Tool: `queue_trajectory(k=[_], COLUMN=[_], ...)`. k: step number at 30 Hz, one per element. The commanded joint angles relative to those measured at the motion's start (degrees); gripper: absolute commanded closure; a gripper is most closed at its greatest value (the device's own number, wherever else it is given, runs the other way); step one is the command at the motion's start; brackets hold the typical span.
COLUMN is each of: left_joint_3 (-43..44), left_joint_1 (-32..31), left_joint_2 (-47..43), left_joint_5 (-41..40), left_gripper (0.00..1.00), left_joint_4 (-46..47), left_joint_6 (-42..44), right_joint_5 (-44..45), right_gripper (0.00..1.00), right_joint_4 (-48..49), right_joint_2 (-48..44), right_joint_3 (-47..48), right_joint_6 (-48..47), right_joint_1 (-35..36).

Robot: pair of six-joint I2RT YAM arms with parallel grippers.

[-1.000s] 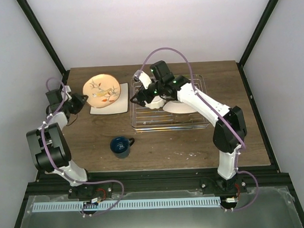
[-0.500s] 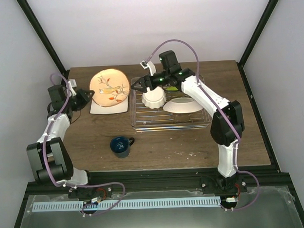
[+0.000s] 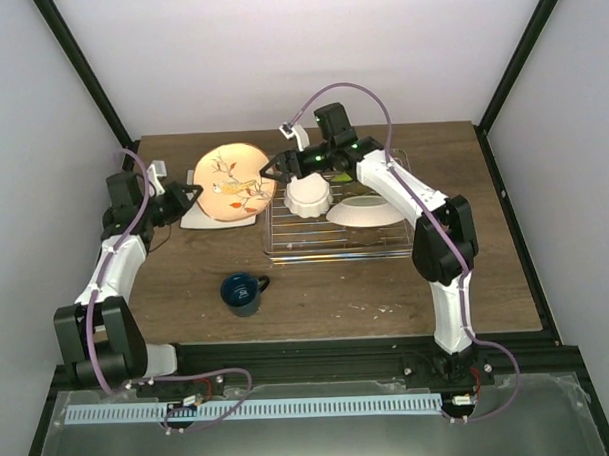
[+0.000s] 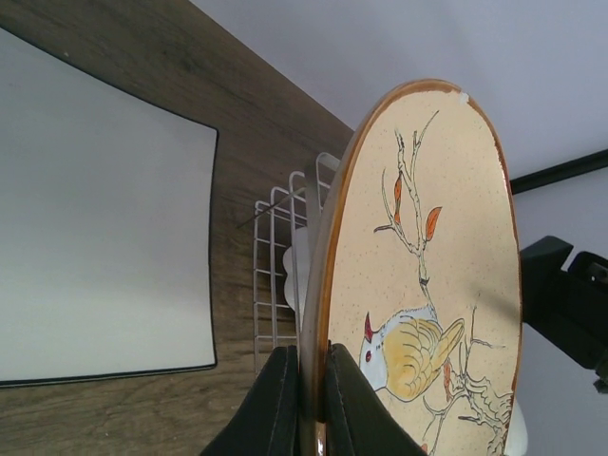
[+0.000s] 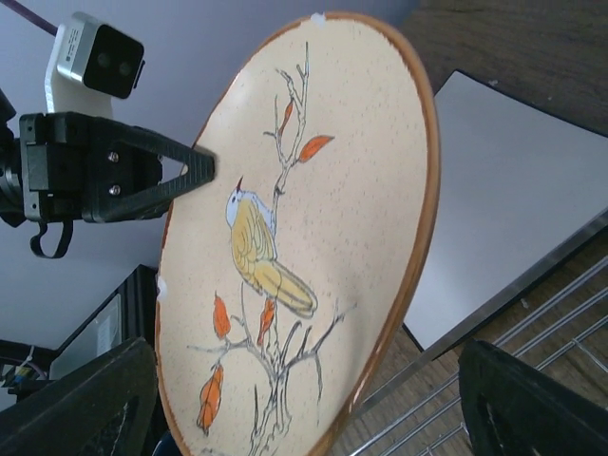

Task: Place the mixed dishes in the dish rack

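The beige floral round plate (image 3: 235, 180) (image 4: 427, 256) (image 5: 294, 218) hangs tilted above the white square plate (image 3: 220, 217) (image 4: 95, 218) (image 5: 513, 199). My left gripper (image 3: 190, 194) (image 4: 313, 399) is shut on its left rim. My right gripper (image 3: 270, 169) (image 5: 306, 353) stands open at the plate's right rim, over the left end of the dish rack (image 3: 385, 247) (image 5: 541, 323); in the right wrist view the plate fills the gap between its fingers. A small white scalloped bowl (image 3: 308, 196) sits in the rack. The dark blue mug (image 3: 243, 293) stands on the table.
A pale round dish (image 3: 366, 212) lies in the rack right of the bowl. The rack's wire corner (image 4: 275, 237) shows just behind the held plate. Dark frame posts rise at both back corners of the wooden table (image 3: 317, 298).
My left gripper has carried the floral plate rightward toward the rack. My right gripper has stayed open over the rack and turned toward the plate's right rim.
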Motion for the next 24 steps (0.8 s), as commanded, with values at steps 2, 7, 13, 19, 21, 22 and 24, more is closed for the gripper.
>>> queue_trajectory(k=[2,7,13,19,21,22,24], left_joint_3=[-0.7,-1.3,-0.3,0.6,0.8,0.8,0.9], left_joint_1=[-2.1,-5.1,-7.5,-8.0,-8.0,-8.0,-8.0], left_joint_2=[-3.9,-3.8,-2.9,-2.5,-2.4,-2.4,-2.3], left_joint_5=[3.6,2.6,1.5,0.7,0.4,0.2,-0.1], left_gripper=[1.00,1.00,1.00,1.00,1.00,1.00,1.00], left_joint_4=[5.7,7.4,9.5,9.4,8.9,8.6,8.4], left_joint_6=[-3.0,-4.3,-5.5,-4.6,-3.9,-3.6,-3.3], right_joint_5=[-1.9,-4.6,-6.2,-8.3,-8.5,-8.6,-8.5], right_gripper=[0.13,0.25,0.41,0.75,0.85,0.90,0.98], right_joint_4=[1.3,1.7,1.3,0.2,-0.3,-0.5,-0.8], right_joint_2=[2.2,4.8,5.3,5.5,5.3,5.3,5.2], right_joint_3=[3.2,5.8,6.4,6.4,6.5,6.5,6.6], right_joint_6=[0.2,1.7,0.9,-0.4,-1.2,-1.6,-2.4], right_joint_1=[-0.3,-0.3,-0.3,-0.3,-0.3,-0.3,-0.3])
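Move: The bird plate hangs in the left hand, held at its left rim; its middle is about 9 cm right of that hand and 2 cm ahead. From the right hand it lies roughly 9 cm left, 2 cm back and 2 cm lower. The right gripper is some 18 cm right of the left hand and 4 cm ahead. The white bowl in the rack is about 8 cm right of the right hand, 1 cm ahead and 17 cm down. The plate, still pinched by the left hand, is carried about 5 cm right and a little back towards the open right gripper, turning slightly clockwise. The right hand comes only about 1.5 cm down and slightly forward to meet it, tips a touch, then shuts its fingers on the plate's far-right rim, one on each face. The left fingers keep their hold. ##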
